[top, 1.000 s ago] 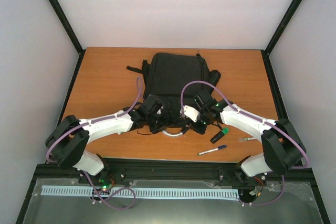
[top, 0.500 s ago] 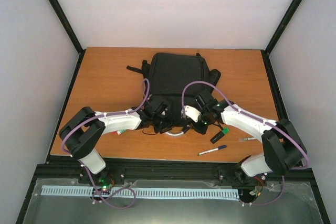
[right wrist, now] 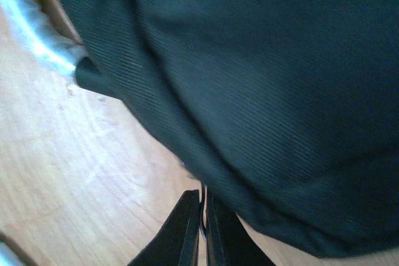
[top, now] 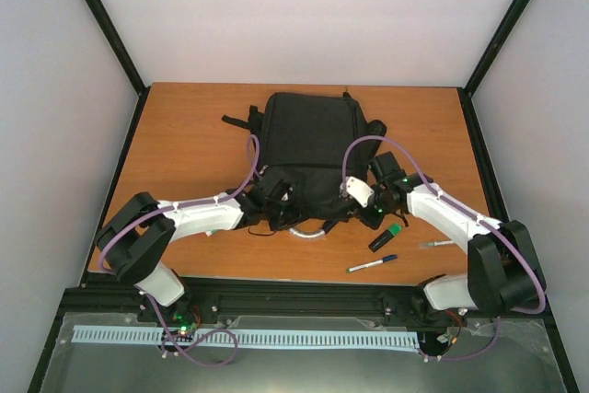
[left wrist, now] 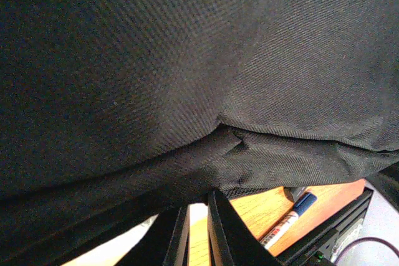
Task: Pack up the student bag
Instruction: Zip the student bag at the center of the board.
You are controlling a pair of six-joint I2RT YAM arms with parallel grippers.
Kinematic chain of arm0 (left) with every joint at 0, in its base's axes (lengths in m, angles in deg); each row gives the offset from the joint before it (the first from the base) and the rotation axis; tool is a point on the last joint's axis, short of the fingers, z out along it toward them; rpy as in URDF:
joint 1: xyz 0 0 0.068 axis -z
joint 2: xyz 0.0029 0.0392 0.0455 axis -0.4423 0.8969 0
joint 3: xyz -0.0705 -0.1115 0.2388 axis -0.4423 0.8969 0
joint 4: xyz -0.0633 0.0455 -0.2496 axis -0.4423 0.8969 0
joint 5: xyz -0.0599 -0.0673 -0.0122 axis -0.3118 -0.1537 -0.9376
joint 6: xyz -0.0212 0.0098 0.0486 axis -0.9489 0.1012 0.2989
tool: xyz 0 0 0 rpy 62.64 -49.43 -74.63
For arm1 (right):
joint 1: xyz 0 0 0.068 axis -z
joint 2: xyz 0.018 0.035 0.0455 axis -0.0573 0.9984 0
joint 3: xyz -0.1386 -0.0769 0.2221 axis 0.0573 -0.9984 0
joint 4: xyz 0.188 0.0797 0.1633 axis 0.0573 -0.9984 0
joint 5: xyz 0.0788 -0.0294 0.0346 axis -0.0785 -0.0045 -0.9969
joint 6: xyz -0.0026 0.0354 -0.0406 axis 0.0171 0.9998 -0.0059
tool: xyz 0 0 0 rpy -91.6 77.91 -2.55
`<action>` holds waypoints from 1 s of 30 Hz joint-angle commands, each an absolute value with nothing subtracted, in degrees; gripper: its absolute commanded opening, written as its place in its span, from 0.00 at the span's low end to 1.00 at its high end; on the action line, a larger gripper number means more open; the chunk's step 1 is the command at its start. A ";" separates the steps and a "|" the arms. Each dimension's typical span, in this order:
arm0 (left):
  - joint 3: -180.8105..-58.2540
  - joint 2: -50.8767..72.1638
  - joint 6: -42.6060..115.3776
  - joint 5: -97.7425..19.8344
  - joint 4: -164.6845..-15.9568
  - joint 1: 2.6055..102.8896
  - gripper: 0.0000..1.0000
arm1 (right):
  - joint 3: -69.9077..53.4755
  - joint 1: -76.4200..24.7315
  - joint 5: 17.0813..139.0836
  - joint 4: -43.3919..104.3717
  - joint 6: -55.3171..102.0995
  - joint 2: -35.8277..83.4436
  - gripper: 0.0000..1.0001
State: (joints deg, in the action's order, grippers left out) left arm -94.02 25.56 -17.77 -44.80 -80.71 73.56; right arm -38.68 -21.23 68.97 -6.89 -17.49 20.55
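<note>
The student bag (top: 308,140) is a large black backpack lying flat in the middle of the table, its silvery handle (top: 308,233) at the near edge. My left gripper (top: 279,202) is at the bag's near left edge. In the left wrist view its jaws (left wrist: 198,200) stand almost together, with the tips pinching the bag's lower hem (left wrist: 249,166). My right gripper (top: 357,202) is at the near right edge. Its jaws (right wrist: 204,191) are shut on a thin dark tab that runs up to the bag's edge (right wrist: 262,123).
A green-capped black marker (top: 385,236), a blue-capped pen (top: 371,264) and a small clear item (top: 434,244) lie on the wooden table (top: 184,144) near the right arm. The pen (left wrist: 292,215) also shows under the bag in the left wrist view. Black frame rails edge the table.
My left gripper has closed from wide open onto the bag's near hem. My right gripper, still shut, has slid right and slightly away along the bag's edge.
</note>
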 commanded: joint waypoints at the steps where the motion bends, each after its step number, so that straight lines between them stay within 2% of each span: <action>1: -93.44 23.42 -16.39 -42.32 -81.89 73.71 0.07 | -38.33 -17.12 72.28 -7.03 -20.14 21.31 0.03; 10: -92.17 22.15 -16.31 -41.64 -81.54 73.71 0.07 | -35.30 -11.10 73.96 -2.35 -22.08 26.67 0.03; 30: -90.27 21.91 -15.50 -40.17 -81.92 73.62 0.07 | -27.51 -8.65 79.92 7.29 -21.43 36.14 0.03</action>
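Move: The right hand, shut on what looks like the zip pull at the student bag's near-right corner, has the bag's right side, where the zip runs on, about 11 cm ahead and 5 cm to its right. The green-capped marker lies some 7 cm right and 6 cm back, the bag handle about 15 cm left and 4 cm back, both a few cm lower. From the left hand, at the bag's near edge, the pull is roughly 18 cm to the right, about level ahead. Still pinching the zip pull, the right hand rounds the bag's near-right corner: first diagonally forward and right, then mostly forward along the right side, about 10 cm forward and 6 cm right in all, turning some 10 degrees clockwise. The left fingers stay nearly shut at the near edge and ease about 1.5 cm left. ##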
